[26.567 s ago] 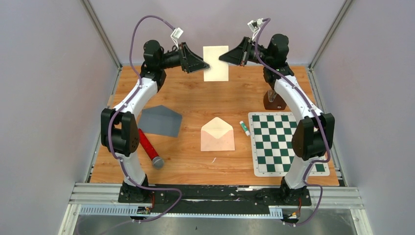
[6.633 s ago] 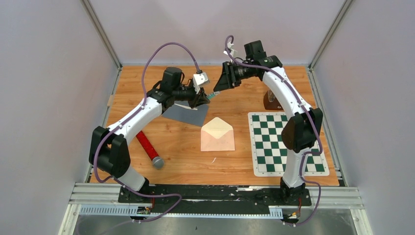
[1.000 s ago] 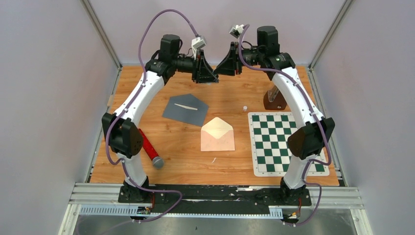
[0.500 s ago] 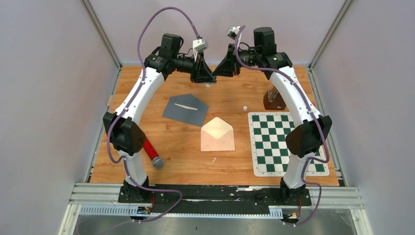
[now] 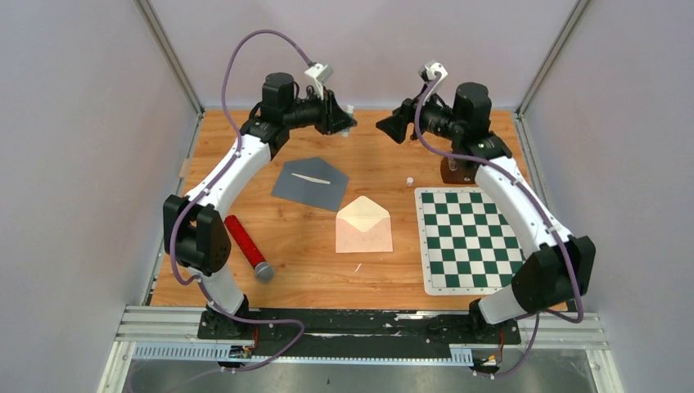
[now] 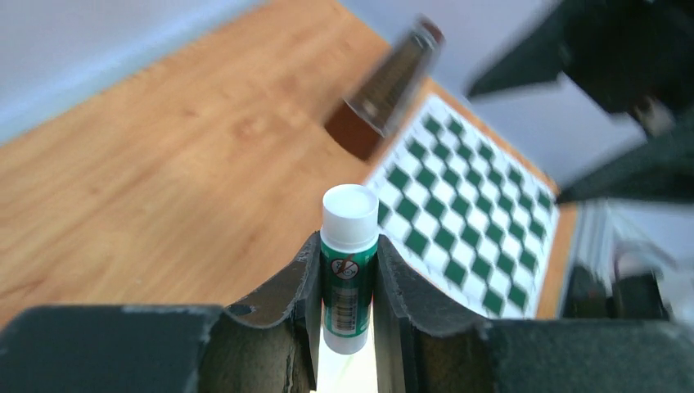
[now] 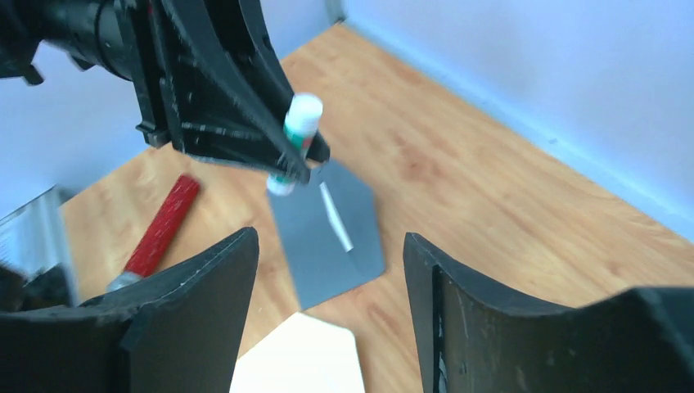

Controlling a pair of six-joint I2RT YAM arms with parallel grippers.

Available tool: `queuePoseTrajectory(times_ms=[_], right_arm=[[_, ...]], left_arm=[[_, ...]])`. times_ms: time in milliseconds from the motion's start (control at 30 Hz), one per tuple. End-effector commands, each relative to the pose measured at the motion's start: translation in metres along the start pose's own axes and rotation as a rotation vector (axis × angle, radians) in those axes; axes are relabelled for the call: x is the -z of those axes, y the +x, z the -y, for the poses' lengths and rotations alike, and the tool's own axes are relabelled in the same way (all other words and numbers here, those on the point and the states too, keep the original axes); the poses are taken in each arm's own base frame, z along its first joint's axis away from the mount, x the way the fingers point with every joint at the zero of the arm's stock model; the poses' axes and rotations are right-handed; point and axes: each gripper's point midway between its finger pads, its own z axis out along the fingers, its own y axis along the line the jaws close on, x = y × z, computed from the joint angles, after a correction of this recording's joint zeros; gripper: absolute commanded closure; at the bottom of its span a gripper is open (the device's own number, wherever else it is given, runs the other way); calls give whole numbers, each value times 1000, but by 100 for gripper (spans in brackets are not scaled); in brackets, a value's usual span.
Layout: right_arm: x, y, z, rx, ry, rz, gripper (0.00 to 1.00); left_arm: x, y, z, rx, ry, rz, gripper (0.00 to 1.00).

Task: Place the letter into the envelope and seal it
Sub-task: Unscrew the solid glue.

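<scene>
A grey envelope (image 5: 311,182) lies flat on the table left of centre. A thin pale strip (image 5: 309,178) shows at its mouth, and the letter is otherwise hidden. My left gripper (image 5: 344,123) hangs high over the back of the table, shut on a green glue stick (image 6: 348,286) whose white end (image 6: 349,215) points up, across the fingers. My right gripper (image 5: 385,127) faces it from the right with a gap between them. Its jaws stand wide apart with nothing in them (image 7: 331,241). In the right wrist view the glue stick (image 7: 296,131) sits above the grey envelope (image 7: 323,262).
A cream envelope (image 5: 364,225) with its flap open lies at the table's centre. A small white piece (image 5: 409,180) sits near the green chessboard mat (image 5: 470,237). A brown stand (image 5: 458,169) is behind the mat. A red cylinder (image 5: 248,247) lies at the left.
My right gripper has opened and drawn back to the right, away from the left gripper. The left gripper has closed on the glue stick.
</scene>
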Motion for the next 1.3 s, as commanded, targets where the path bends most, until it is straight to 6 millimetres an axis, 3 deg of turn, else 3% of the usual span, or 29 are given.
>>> queuePoseTrajectory(times_ms=[0, 167, 400, 733, 1000, 1133, 1267], right_arm=[[12, -78, 2, 205, 255, 363, 36], [-10, -71, -4, 179, 210, 337, 40], [-38, -84, -7, 155, 219, 375, 42], [-62, -99, -26, 184, 165, 430, 50], [-73, -98, -18, 172, 187, 408, 57], [-80, -92, -13, 158, 192, 375, 68], [-84, -87, -12, 145, 189, 347, 71]], left_arm=[[40, -141, 8, 45, -162, 508, 100], [38, -159, 5, 200, -152, 564, 100], [31, -152, 5, 361, -109, 560, 100], [33, -157, 16, 350, -61, 570, 100], [33, -158, 17, 343, -55, 567, 100], [32, -157, 16, 342, -56, 565, 100], [33, -157, 16, 342, -57, 564, 100]])
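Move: The glue stick is already pinched in the left gripper's tips. The open right gripper waits about 7 cm to the left gripper's right, 1 cm back and 4 cm above, so the stick lies about 7 cm left, 1 cm ahead and 4 cm below the right gripper. On the table, some 30 cm below the left hand, the white cap lies about 16 cm right and 2 cm back, the pale envelope 3 cm right and 14 cm back, the grey envelope 12 cm left and 2 cm back. Keep the left grip and lift the stick about 13 cm and slightly forward, tipping the fingers upward and swinging them counter-clockwise, then hold it still. Bring the right gripper left some 8 cm, up and forward to the stick's lower end, tilting its fingertips up, and narrow its fingers to either side of that end, below the left fingers. ##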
